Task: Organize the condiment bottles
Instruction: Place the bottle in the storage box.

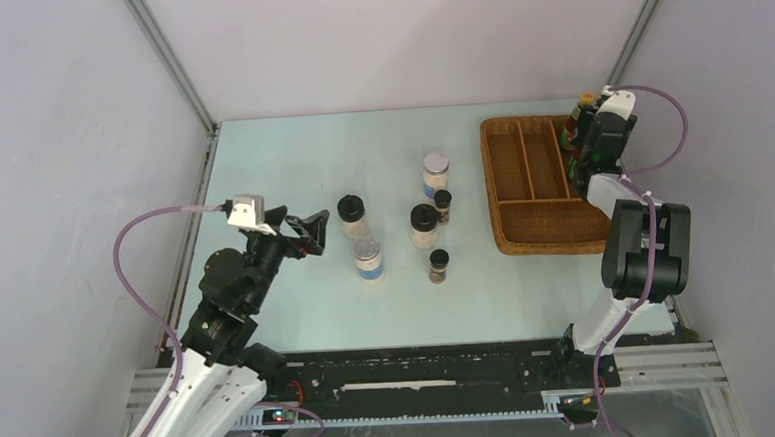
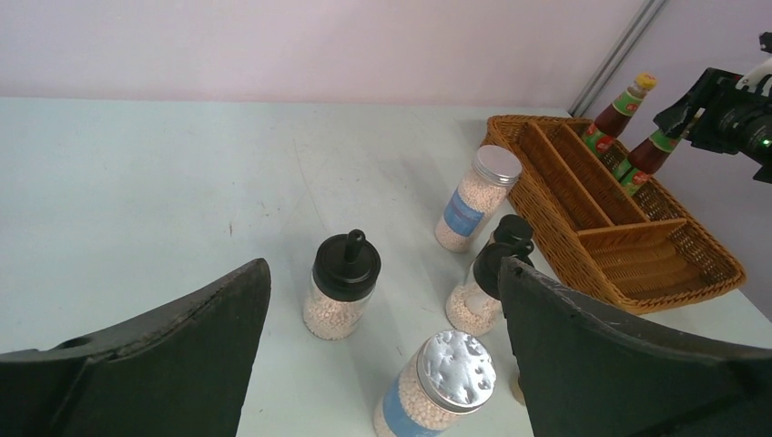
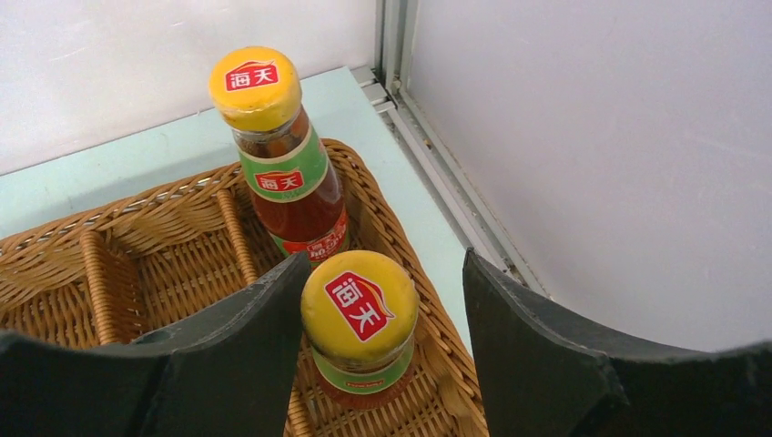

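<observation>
Two red sauce bottles with yellow-orange caps stand in the wicker tray's right lane, the far bottle behind the near bottle. My right gripper is open around the near one's cap: the left finger lies close against it, the right finger is apart. Out on the table stand two black-lidded jars, two silver-lidded blue-label jars and two tiny dark jars. My left gripper hovers open and holds nothing, left of the near black-lidded jar and silver-lidded jar.
The tray sits at the table's right side, with three long lanes and a cross compartment at its near end holding nothing. Grey walls close in the table; the back right corner post stands just behind the tray.
</observation>
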{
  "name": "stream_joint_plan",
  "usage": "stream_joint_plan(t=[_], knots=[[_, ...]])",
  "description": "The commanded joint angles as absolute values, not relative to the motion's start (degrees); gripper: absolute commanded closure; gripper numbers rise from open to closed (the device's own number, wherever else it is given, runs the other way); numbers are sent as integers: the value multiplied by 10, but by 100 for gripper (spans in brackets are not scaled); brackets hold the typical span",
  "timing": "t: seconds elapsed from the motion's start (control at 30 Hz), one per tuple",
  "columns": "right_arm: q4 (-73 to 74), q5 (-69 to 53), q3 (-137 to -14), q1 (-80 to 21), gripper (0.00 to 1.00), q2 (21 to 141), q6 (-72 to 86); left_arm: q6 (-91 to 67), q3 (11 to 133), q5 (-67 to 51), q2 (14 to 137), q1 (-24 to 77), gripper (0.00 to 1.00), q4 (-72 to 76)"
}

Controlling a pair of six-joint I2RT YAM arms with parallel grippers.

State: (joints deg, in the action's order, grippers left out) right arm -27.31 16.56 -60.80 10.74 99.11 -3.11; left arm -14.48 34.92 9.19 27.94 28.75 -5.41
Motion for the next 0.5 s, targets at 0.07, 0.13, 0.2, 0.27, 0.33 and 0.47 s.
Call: stream_joint_plan(t=[0.07,0.13,0.2,0.27,0.33,0.47], knots=[[-310,204,-617,101,29,944,-28,-141,355,82,269,290,0,-57],[-309,209,-616,99,28,933,-28,-142,355,83,265,290,0,-57],[-310,214,-617,95,28,921,-30,-143,356,83,262,290,0,-59],[-311,219,-617,90,27,910,-34,-144,355,83,258,290,0,-63],[-312,226,-617,85,27,895,-38,-144,355,84,253,290,0,-65],[-315,237,-617,71,26,868,-47,-146,354,86,242,290,0,-73]])
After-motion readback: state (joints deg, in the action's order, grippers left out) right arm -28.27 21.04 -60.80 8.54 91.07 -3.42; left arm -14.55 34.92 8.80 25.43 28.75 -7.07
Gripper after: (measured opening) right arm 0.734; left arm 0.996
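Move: Between the right hand's open fingers is the neck of the bottle just set in the storage box; its middle lies some 8 cm below that hand, about 1 cm left, level fore and aft. The first bottle stands about 8 cm ahead and 2 cm left, as low; the box's middle is roughly 4 cm back, 6 cm left and 15 cm below. From the idle left hand the just-placed bottle is about 60 cm right, 25 cm ahead, 19 cm lower. Rising clear of the placed bottle's cap, the right hand lifts about 7 cm, slowly at first and then quickly, easing back toward its base by some 1.5 cm. The wrist tips its fingers up about 10 degrees on the way, and the already open fingers stay open. ##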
